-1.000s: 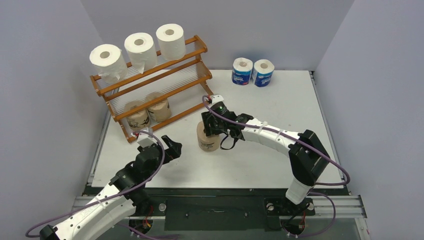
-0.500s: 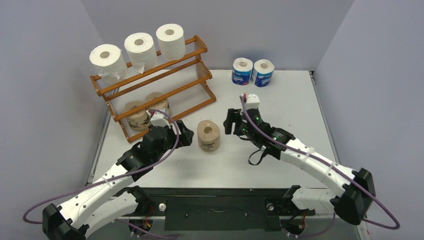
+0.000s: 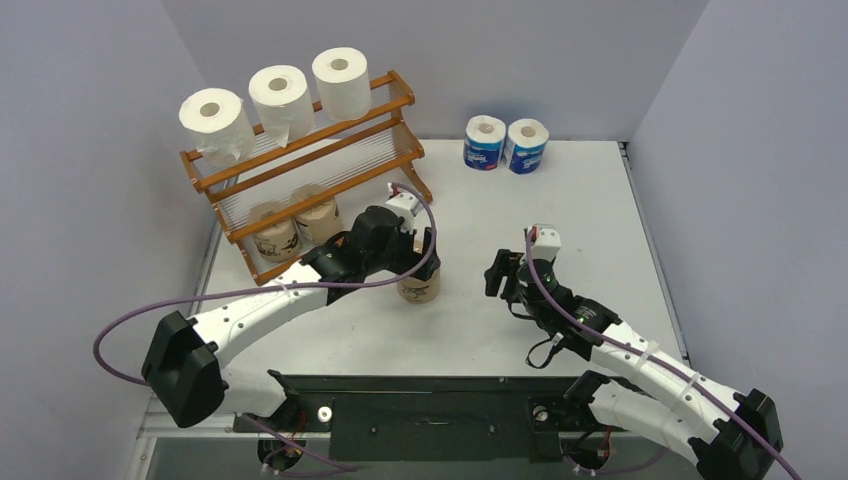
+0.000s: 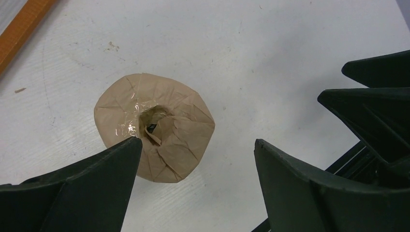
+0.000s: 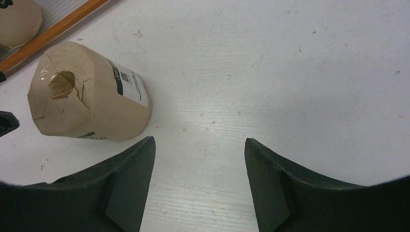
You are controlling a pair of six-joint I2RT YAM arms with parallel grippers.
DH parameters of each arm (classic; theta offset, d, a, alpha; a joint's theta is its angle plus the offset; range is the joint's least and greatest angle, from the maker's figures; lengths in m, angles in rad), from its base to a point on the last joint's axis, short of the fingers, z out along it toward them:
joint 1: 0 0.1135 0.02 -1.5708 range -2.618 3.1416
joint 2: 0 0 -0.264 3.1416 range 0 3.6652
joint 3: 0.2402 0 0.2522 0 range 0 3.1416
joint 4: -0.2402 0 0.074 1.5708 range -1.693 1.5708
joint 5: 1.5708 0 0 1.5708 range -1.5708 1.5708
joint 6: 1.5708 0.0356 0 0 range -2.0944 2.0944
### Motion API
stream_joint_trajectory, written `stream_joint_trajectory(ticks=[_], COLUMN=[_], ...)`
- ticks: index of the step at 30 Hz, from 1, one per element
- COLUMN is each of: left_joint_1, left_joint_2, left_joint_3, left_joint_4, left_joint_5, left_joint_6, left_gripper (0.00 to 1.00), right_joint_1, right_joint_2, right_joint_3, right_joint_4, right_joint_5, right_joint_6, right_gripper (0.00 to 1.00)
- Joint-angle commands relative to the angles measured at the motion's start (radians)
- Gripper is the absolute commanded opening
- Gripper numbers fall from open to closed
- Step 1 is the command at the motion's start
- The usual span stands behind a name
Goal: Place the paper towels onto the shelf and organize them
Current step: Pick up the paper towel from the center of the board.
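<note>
A brown-wrapped paper towel roll (image 3: 421, 288) stands upright on the white table. My left gripper (image 3: 410, 262) hovers right above it, open. In the left wrist view the roll (image 4: 154, 126) lies nearer the left finger (image 4: 96, 183), and the gap of the gripper (image 4: 198, 142) shows part of the roll and bare table. My right gripper (image 3: 500, 276) is open and empty, to the right of the roll (image 5: 87, 99) and apart from it. The shelf (image 3: 400, 100) holds three white rolls (image 3: 280, 92) on its top tier and two brown rolls (image 3: 295, 225) on the bottom tier. Two blue-and-white rolls (image 3: 505, 144) stand at the back.
The shelf's lower front rail (image 5: 53, 31) runs close behind the loose roll. Grey walls close in the table (image 3: 560, 220) at the back and on both sides. A black frame (image 3: 430, 400) edges the near side.
My right gripper let go of the brown roll and drew back to the right and nearer the front edge. My left arm swung right, over the roll, its jaws a little narrower.
</note>
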Motion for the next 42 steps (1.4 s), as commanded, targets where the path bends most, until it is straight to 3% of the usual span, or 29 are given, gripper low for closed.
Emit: stream_joint_trajectory(ticks=[1,17,28,42], left_joint_1=[-0.007,-0.061,-0.068,-0.081], left_joint_2=[0.054,0.269,0.337,0.372], left_joint_3=[0.091,0.240,0.246,0.266], left_joint_4=[-0.057,-0.159,-0.151,-0.172], left_joint_5=[0.021,-0.034,-0.067,-0.092], left_joint_6=[0.078,0.123,0.120,0.134], left_gripper=[0.84,0.73,0.68,0.44], right_joint_1=[-0.008,-0.009,-0.020,-0.033], right_joint_2=[-0.025,-0.101,-0.131,-0.136], right_joint_3=[-0.019,-0.111,-0.124,-0.131], right_joint_4=[0.055,0.117,0.099,0.095], right_joint_5=[0.029,0.010,0.009,0.010], right_joint_6=[0.012,-0.005,-0.021,-0.028], right_gripper=[0.63,0.63,0.63,0.62])
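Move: The upright brown paper towel in the middle of the board stands about 4 cm ahead of the left hand and 1 cm to its left, its middle some 12 cm below. From that hand, the nearer brown roll on the bottom shelf lies roughly 19 cm ahead and 24 cm left, the farther one about 15 cm ahead and 35 cm left, both some 10 cm down. From the right hand, the paper towel is about 5 cm ahead, 19 cm left and 8 cm below. The left hand sinks about 8 cm onto the standing paper towel, easing some 3 cm to the right early on and rolling about 20 degrees so that its left side rises, until one finger is down inside the cardboard core and the other stands outside the rim on the right. The open fingers narrow slowly on the way down, then faster at the bottom to about half open, closing about the roll's wall with the outer finger coming up against the paper. ##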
